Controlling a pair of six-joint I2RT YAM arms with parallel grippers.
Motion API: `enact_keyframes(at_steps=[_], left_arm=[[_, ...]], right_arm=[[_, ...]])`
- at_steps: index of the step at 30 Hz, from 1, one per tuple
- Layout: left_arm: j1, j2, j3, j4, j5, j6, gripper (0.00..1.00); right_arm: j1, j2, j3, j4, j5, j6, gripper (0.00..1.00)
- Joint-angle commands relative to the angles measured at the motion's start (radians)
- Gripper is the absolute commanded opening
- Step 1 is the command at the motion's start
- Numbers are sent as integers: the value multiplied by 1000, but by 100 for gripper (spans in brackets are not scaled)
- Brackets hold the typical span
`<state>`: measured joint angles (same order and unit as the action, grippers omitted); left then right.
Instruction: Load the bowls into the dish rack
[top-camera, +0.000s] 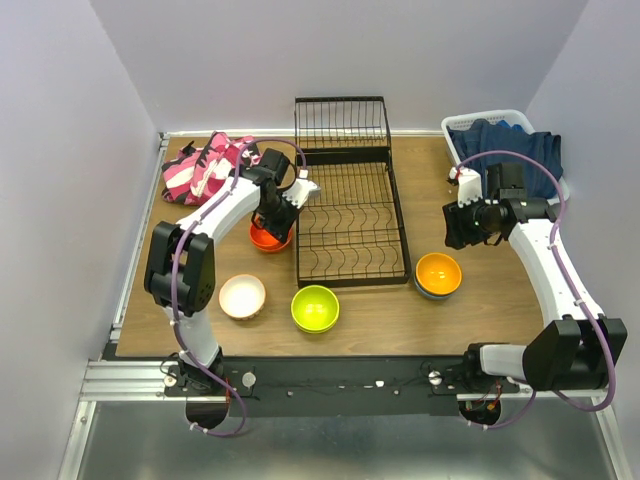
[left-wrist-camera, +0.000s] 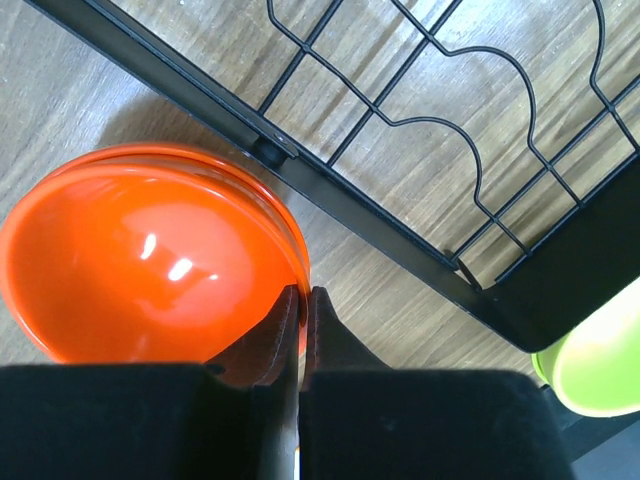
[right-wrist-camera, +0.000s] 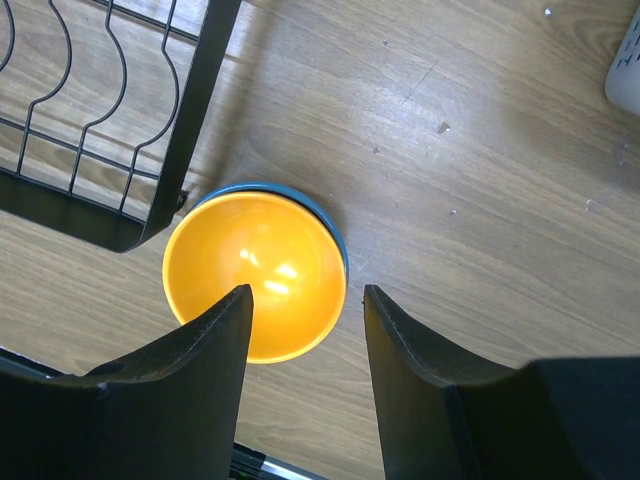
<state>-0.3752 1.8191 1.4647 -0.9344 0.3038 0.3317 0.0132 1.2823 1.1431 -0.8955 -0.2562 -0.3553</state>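
Note:
A red-orange bowl (top-camera: 268, 238) (left-wrist-camera: 140, 260) sits on the wood just left of the black wire dish rack (top-camera: 399, 220) (left-wrist-camera: 370, 222). My left gripper (top-camera: 275, 215) (left-wrist-camera: 303, 295) is shut on its right rim, one finger inside and one outside. An orange bowl (top-camera: 438, 271) (right-wrist-camera: 255, 275) nests in a blue bowl (top-camera: 437, 295) (right-wrist-camera: 330, 215) by the rack's near right corner. My right gripper (top-camera: 468, 224) (right-wrist-camera: 305, 290) hangs above them, open and holding nothing. A cream-white bowl (top-camera: 242, 296) and a lime green bowl (top-camera: 314, 308) (left-wrist-camera: 600, 360) lie near the front edge.
A pink striped cloth (top-camera: 205, 165) lies at the back left. A white laundry basket (top-camera: 500, 120) (right-wrist-camera: 628, 70) with dark blue fabric (top-camera: 505, 150) stands at the back right. The rack's upright section (top-camera: 342, 122) rises at the back.

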Motion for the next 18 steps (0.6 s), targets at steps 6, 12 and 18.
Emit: enact_keyframes(at_steps=[6, 12, 18], left_arm=[[-8, -105, 66, -91, -81, -23, 0], [-24, -141, 269, -259, -36, -65, 0], [-132, -152, 349, -183, 122, -146, 0]], right_arm=[[1, -23, -2, 18, 9, 13, 57], [1, -23, -3, 35, 26, 26, 57], [1, -12, 17, 38, 74, 55, 56]])
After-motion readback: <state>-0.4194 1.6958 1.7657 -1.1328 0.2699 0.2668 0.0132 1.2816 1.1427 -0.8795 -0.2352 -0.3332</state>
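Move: The upper orange bowl's near-side right rim is already in the left fingers; the dish rack it is meant for has its middle about 13 cm to the right, 4 cm ahead and 4 cm below. The lower orange bowl sits some 4 cm left, 1 cm ahead and 4 cm down. The lime bowl is roughly 15 cm back and 6 cm right, the white one 12 cm back and 10 cm left. From the right hand, the rack lies about 23 cm left, 7 cm ahead and 10 cm below. The upper orange bowl goes almost straight up out of its nest, its rim kept pinched in the shut left fingers, about 12 cm and gathering speed after a slow start. The hand tips roughly 10 degrees so its fingertips swing forward, and near the top it eases a couple of centimetres to the right. ##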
